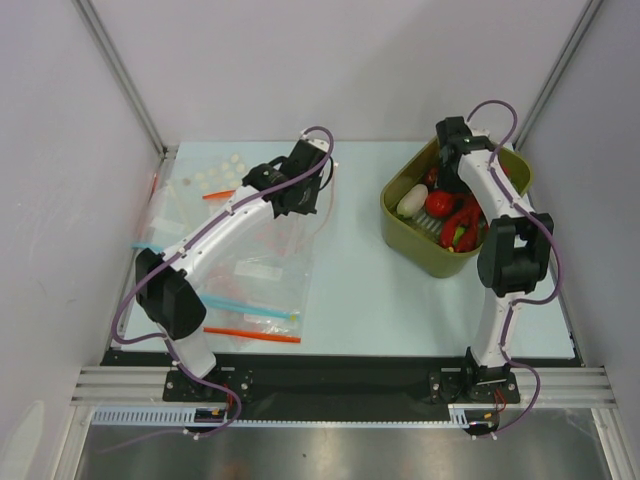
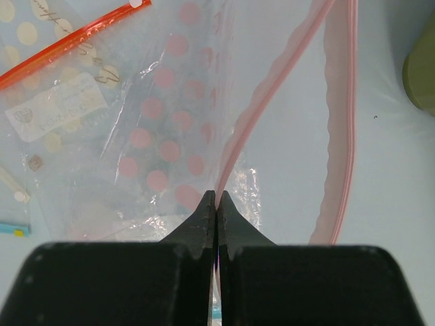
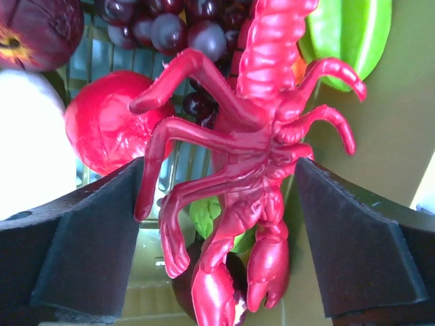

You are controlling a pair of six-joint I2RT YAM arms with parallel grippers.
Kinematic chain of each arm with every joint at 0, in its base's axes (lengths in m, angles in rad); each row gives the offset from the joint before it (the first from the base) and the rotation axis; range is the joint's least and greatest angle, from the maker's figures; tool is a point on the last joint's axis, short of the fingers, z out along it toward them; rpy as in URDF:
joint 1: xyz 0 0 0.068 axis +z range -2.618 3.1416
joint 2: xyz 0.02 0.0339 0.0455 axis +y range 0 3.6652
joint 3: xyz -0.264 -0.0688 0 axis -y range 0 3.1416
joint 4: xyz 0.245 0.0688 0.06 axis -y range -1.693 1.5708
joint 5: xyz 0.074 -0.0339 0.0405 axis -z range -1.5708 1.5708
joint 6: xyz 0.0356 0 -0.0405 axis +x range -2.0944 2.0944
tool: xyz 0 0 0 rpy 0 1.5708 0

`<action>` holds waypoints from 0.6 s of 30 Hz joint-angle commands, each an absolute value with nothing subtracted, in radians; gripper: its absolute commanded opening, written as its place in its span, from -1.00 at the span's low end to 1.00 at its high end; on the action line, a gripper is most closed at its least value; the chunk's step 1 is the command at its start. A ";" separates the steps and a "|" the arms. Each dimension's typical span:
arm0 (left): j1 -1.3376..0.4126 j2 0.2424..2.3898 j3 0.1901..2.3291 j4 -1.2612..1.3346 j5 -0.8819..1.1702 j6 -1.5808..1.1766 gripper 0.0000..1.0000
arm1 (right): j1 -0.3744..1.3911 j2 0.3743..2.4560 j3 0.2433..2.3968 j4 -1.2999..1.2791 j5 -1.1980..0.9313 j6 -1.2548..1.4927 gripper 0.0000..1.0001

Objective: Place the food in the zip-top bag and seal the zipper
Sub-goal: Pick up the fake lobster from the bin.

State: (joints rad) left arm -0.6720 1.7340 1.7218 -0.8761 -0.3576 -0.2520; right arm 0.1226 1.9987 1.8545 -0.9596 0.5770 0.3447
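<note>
The zip-top bag [image 1: 290,235] lies crinkled at the left of the table, with its mouth held up. My left gripper [image 1: 300,185] [image 2: 217,200] is shut on the bag's pale pink zipper [image 2: 272,75], and the mouth gapes open beyond the jaws. The food sits in an olive bin [image 1: 430,255]: a red lobster [image 1: 465,215] [image 3: 265,136], a red tomato [image 1: 438,202] [image 3: 102,122] and a white radish [image 1: 411,202] [image 3: 27,156]. My right gripper [image 1: 452,185] [image 3: 219,170] reaches down into the bin. It is open, one pad on each side of the lobster, close to its legs.
Flat clear bags with an orange-red strip [image 1: 252,335] [image 2: 68,41] and a blue strip [image 1: 250,305] lie under and beside the left arm. The bin also holds dark grapes [image 3: 170,27], a green starfruit [image 3: 346,34] and a purple onion [image 3: 37,30].
</note>
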 commanded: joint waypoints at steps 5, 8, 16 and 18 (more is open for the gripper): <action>-0.676 1.667 1.704 -0.838 -0.341 -0.219 -1.00 | 0.121 1.867 1.793 -0.982 0.597 0.376 0.01; -0.676 1.657 1.697 -0.838 -0.339 -0.221 -0.99 | 0.120 1.793 1.744 -0.959 0.589 0.382 -0.32; -0.676 1.638 1.687 -0.828 -0.325 -0.213 -0.99 | 0.112 1.674 1.695 -0.923 0.532 0.387 -1.00; -0.676 1.637 1.693 -0.828 -0.321 -0.215 -0.99 | 0.109 1.649 1.695 -0.919 0.516 0.382 -1.00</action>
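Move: Around the fake lobster, the right hand's open fingers already straddle its legs, the lobster's middle about 3 cm ahead, 3 cm to the right and 2 cm below. From this hand the tomato lies about 4 cm ahead and 6 cm left, the white vegetable some 4 cm ahead and 13 cm left, and the starfruit roughly 8 cm ahead and 11 cm right. From the left hand the lobster is about 44 cm right, 8 cm ahead and 8 cm lower. Closing from almost wide open to nearly shut, the right fingers pinch one of the lobster's thin legs between their tips. While they are still closing, the hand eases back and then climbs out of the pile, ending about 6.5 cm higher and 4.5 cm nearer the base, the fingertips tilting up some 10 degrees. ##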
